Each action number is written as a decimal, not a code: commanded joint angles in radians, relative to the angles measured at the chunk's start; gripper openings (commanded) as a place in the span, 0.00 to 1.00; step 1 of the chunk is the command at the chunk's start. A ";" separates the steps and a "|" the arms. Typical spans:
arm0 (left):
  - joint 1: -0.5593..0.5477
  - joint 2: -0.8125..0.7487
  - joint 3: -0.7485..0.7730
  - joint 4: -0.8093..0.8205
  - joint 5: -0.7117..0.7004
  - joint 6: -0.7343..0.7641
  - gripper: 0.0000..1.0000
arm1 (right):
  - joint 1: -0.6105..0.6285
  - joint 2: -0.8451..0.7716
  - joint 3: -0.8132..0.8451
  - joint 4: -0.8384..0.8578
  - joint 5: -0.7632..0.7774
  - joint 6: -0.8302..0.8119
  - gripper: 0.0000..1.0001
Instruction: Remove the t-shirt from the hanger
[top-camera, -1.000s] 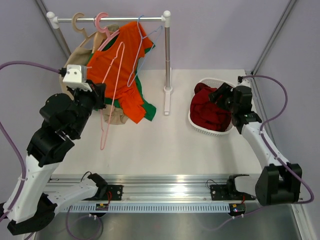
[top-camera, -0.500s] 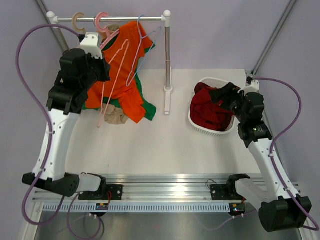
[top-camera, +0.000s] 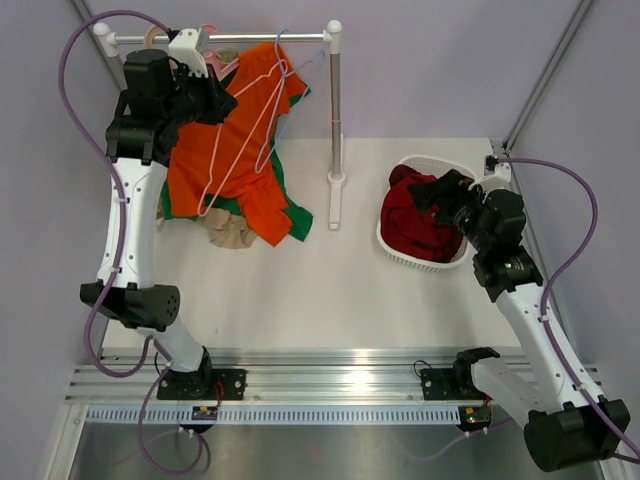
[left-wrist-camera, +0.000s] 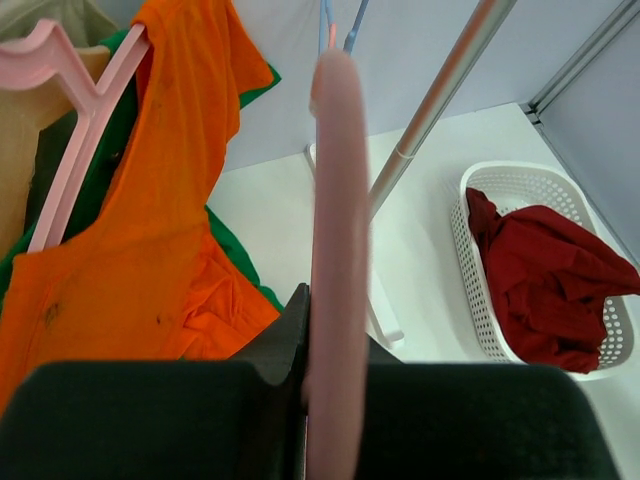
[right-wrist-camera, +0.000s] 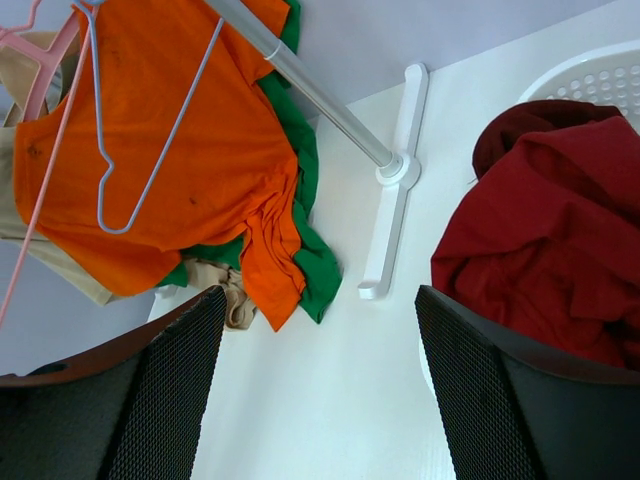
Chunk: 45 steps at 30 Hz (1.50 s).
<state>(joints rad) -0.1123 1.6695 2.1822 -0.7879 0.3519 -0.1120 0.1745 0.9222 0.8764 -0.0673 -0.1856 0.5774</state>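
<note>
The crimson t-shirt (top-camera: 412, 225) lies bunched in the white basket (top-camera: 425, 163) at the right, off the hanger; it also shows in the right wrist view (right-wrist-camera: 545, 240). The thin light-pink hanger (top-camera: 204, 208) is bare and dangles in front of the orange shirt. My left gripper (top-camera: 213, 97) is raised close to the rack's rod and is shut on the hanger's bar (left-wrist-camera: 336, 220). My right gripper (top-camera: 441, 190) is open and empty, high above the basket, fingers (right-wrist-camera: 165, 390) wide apart.
A clothes rack rod (top-camera: 250, 38) on a white post (top-camera: 336, 110) holds an orange shirt with green edging (top-camera: 245, 170), a pale blue hanger (top-camera: 283, 100), a thick pink hanger (left-wrist-camera: 75, 130) and a beige garment (top-camera: 228, 233). Purple cables loop off both arms.
My left arm has swung back from beside the orange shirt to the rod, carrying the pink hanger. My right gripper has risen and moved sideways over the basket.
</note>
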 joint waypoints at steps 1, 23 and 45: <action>0.003 0.039 0.102 0.012 0.039 -0.020 0.00 | 0.032 -0.011 0.006 0.049 -0.012 0.010 0.84; -0.092 0.312 0.375 -0.001 -0.255 0.020 0.00 | 0.077 0.032 0.013 0.075 -0.025 -0.001 0.84; -0.129 0.341 0.367 0.233 -0.189 -0.018 0.00 | 0.135 0.029 -0.001 0.086 -0.038 -0.013 0.84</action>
<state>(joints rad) -0.2306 2.0884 2.5347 -0.6758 0.1722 -0.1402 0.2951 0.9512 0.8761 -0.0208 -0.2043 0.5770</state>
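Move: The left hand keeps the empty pink hanger pinched; the free spot on the rail it is being taken to lies about 18 cm ahead, 6 cm right and 5 cm above. On the rail, the blue hanger's hook is some 5 cm right of that spot, and the other pink hanger's hook about 10 cm left of it. The orange t-shirt hangs roughly 12 cm straight ahead and 14 cm below the hand. From the right hand, that spot is some 29 cm ahead, 37 cm left and 18 cm above. Forward by about 12 cm in two dipping steps, the left hand carries the pink hanger to the rail, ending some 4 cm lower and 5 cm farther right, the rightward shift coming mostly at the end, with the hand rising again. Its fingers stay shut on the hanger and the wrist barely turns. The right hand, empty and wide open, drifts about 4 cm left by the basket. ##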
